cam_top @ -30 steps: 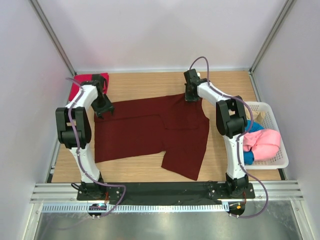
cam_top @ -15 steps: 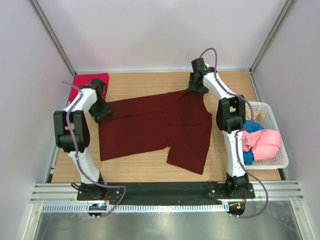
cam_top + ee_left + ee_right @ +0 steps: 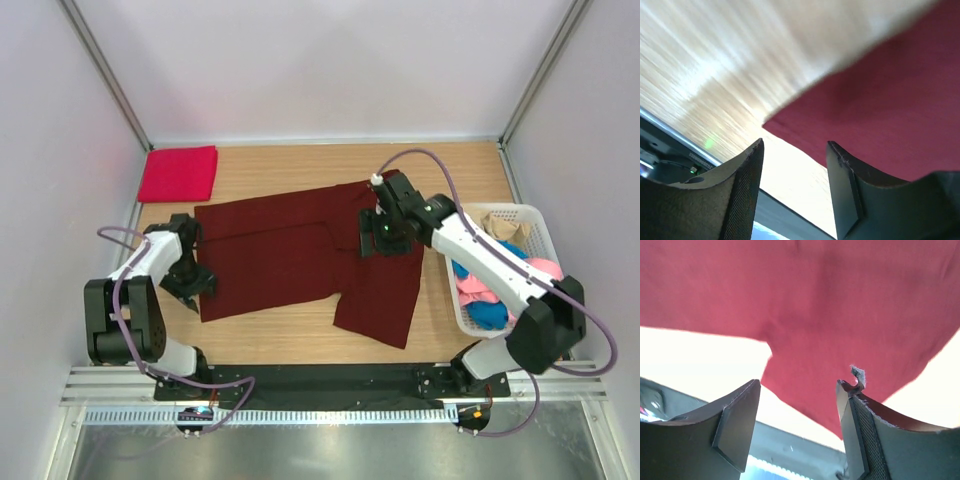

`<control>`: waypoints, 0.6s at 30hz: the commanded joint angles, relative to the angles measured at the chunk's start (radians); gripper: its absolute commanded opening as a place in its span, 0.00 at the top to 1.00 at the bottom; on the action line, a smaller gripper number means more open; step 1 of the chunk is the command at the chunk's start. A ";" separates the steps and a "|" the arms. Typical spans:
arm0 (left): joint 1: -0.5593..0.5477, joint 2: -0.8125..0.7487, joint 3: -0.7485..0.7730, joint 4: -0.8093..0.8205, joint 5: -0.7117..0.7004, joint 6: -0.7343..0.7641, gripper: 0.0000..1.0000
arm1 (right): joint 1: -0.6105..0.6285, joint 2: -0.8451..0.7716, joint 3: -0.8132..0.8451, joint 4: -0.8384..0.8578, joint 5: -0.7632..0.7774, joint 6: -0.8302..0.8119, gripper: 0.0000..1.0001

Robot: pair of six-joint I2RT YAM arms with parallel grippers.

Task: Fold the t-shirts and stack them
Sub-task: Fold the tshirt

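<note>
A dark maroon t-shirt lies spread flat on the wooden table. My left gripper is low at the shirt's near-left corner, open and empty. In the left wrist view the shirt's corner lies just beyond the fingers. My right gripper hovers over the shirt's right part, open and empty. In the right wrist view the maroon cloth fills the area ahead. A folded crimson-red t-shirt lies at the far left corner. Pink, blue and beige shirts sit in the basket.
A white slatted basket stands at the table's right edge, partly under my right arm. White walls enclose the table on three sides. A black rail runs along the near edge.
Both grippers have left the shirt's far edge and opened. The left one moved to the near-left corner; the right one swung over the shirt's right part. The shirt now lies flat.
</note>
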 commanded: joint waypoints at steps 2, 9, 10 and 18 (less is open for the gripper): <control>0.063 -0.015 -0.128 0.074 0.083 -0.101 0.46 | 0.002 -0.129 -0.185 0.034 -0.046 0.046 0.32; 0.093 -0.041 -0.211 0.154 0.068 -0.132 0.51 | 0.002 -0.263 -0.312 -0.005 -0.051 0.020 0.32; 0.096 -0.037 -0.208 0.150 0.060 -0.131 0.51 | 0.003 -0.271 -0.321 -0.009 -0.054 0.022 0.32; 0.106 -0.084 -0.222 0.130 0.020 -0.128 0.50 | 0.003 -0.317 -0.395 -0.028 -0.057 0.014 0.33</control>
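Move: The t-shirt's near-left hem corner lies about 5 cm back from the left hand, level sideways and some 4 cm below; the red folded shirt is about 28 cm ahead of that hand, 5 cm left. From the right hand, the near sleeve's right corner is roughly 18 cm back, 8 cm right and 16 cm down, the sleeve's left corner 14 cm back and 6 cm left, the laundry basket 30 cm right, 2 cm back. Bring the left gripper back and down to the near-left hem corner, about 4 cm back and 3 cm down, turning some 10 degrees counter-clockwise, then hold there with the open fingers either side of the corner. Meanwhile draw the right gripper, still wide open, about 9 cm back, easing right and down towards the near sleeve's right corner. ##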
